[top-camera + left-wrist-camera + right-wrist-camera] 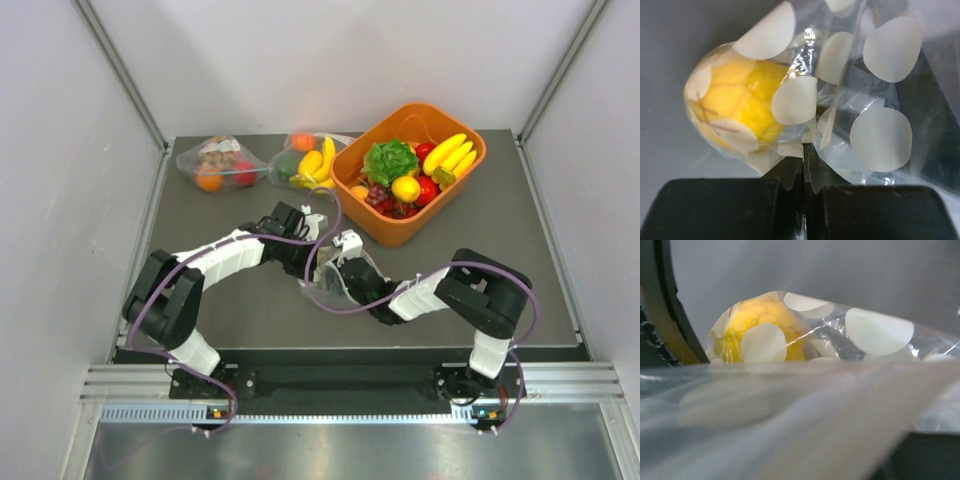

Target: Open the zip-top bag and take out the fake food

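The zip-top bag (880,135), clear with cream-white dots, lies mid-table between both grippers (325,290). My left gripper (805,152) is shut on a fold of the bag's plastic; from above it sits at the bag's far left side (308,240). A yellow round piece of fake food (742,100) is inside the bag, just beyond the left jaws, and also shows in the right wrist view (760,325). My right gripper (342,268) is at the bag's near right side. Blurred plastic (805,425) covers its jaws, which are nearly shut.
An orange bin (395,232) at the back right holds lettuce, bananas, a lemon, red fruits and grapes. Two plain clear bags of toy food (215,165) (305,160) lie along the table's far edge. Grey walls close in left and right.
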Controlling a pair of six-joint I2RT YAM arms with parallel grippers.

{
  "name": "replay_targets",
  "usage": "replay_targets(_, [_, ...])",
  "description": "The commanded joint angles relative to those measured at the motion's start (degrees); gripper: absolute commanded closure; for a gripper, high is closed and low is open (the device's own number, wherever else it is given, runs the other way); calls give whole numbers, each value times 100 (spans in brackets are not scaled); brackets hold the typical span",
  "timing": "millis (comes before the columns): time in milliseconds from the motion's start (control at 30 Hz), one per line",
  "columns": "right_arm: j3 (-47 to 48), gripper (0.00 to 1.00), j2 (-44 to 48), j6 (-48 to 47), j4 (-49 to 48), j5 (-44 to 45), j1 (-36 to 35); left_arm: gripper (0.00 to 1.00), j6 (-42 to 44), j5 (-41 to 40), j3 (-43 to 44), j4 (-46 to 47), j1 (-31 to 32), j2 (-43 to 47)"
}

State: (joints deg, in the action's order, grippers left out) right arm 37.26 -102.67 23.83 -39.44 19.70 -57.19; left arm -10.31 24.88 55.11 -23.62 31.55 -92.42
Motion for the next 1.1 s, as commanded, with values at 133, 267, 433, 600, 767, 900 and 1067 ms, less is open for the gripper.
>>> replay_targets(133, [213, 100, 45, -125, 7, -81, 32, 100, 90, 185, 184, -38, 79, 84])
replay_targets(267, [-147, 100, 545, 7, -72, -168, 41, 100, 11, -220, 202, -99, -34, 119])
replay_targets(433, [-754, 100, 1178, 121, -38, -309, 41, 100, -182, -309, 149, 15, -395, 347])
replay_targets(600, [-1176, 100, 1934, 192, 331, -493, 32, 100, -200, -423, 149, 24, -536, 409])
replay_targets(767, [-1554, 100, 2899, 350, 612, -652, 32, 100, -191, -581, 167, -20, -606, 392])
replay_targets(900, [-1852, 100, 3814, 429, 1008, -670, 32, 100, -209, -686, 184, -73, -676, 321])
replay_targets(1067, [-2082, 100, 5175, 613, 1526, -740, 32, 100, -270, -984, 193, -99, -790, 286])
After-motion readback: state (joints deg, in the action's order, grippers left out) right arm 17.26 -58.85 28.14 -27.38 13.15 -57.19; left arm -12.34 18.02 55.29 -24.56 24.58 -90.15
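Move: The yellow fake food lies in the zip-top bag just past the right fingertips, about 4 cm ahead and 3 cm to the left, a touch lower. From that hand the orange bin's middle is some 26 cm ahead and 22 cm right, and the bag with bananas about 28 cm ahead and 5 cm left. From the left gripper, which already holds the bag's edge, the yellow food is roughly 7 cm ahead and 5 cm right. Finish closing the right gripper on the near end of the yellow fake food, then draw it back and to the right about 10 cm, rising ever more steeply to some 9 cm up towards the end. Keep the left fingers shut on the bag's edge and pull it about 6 cm left and forward, turning slightly counter-clockwise, away from the right hand. ##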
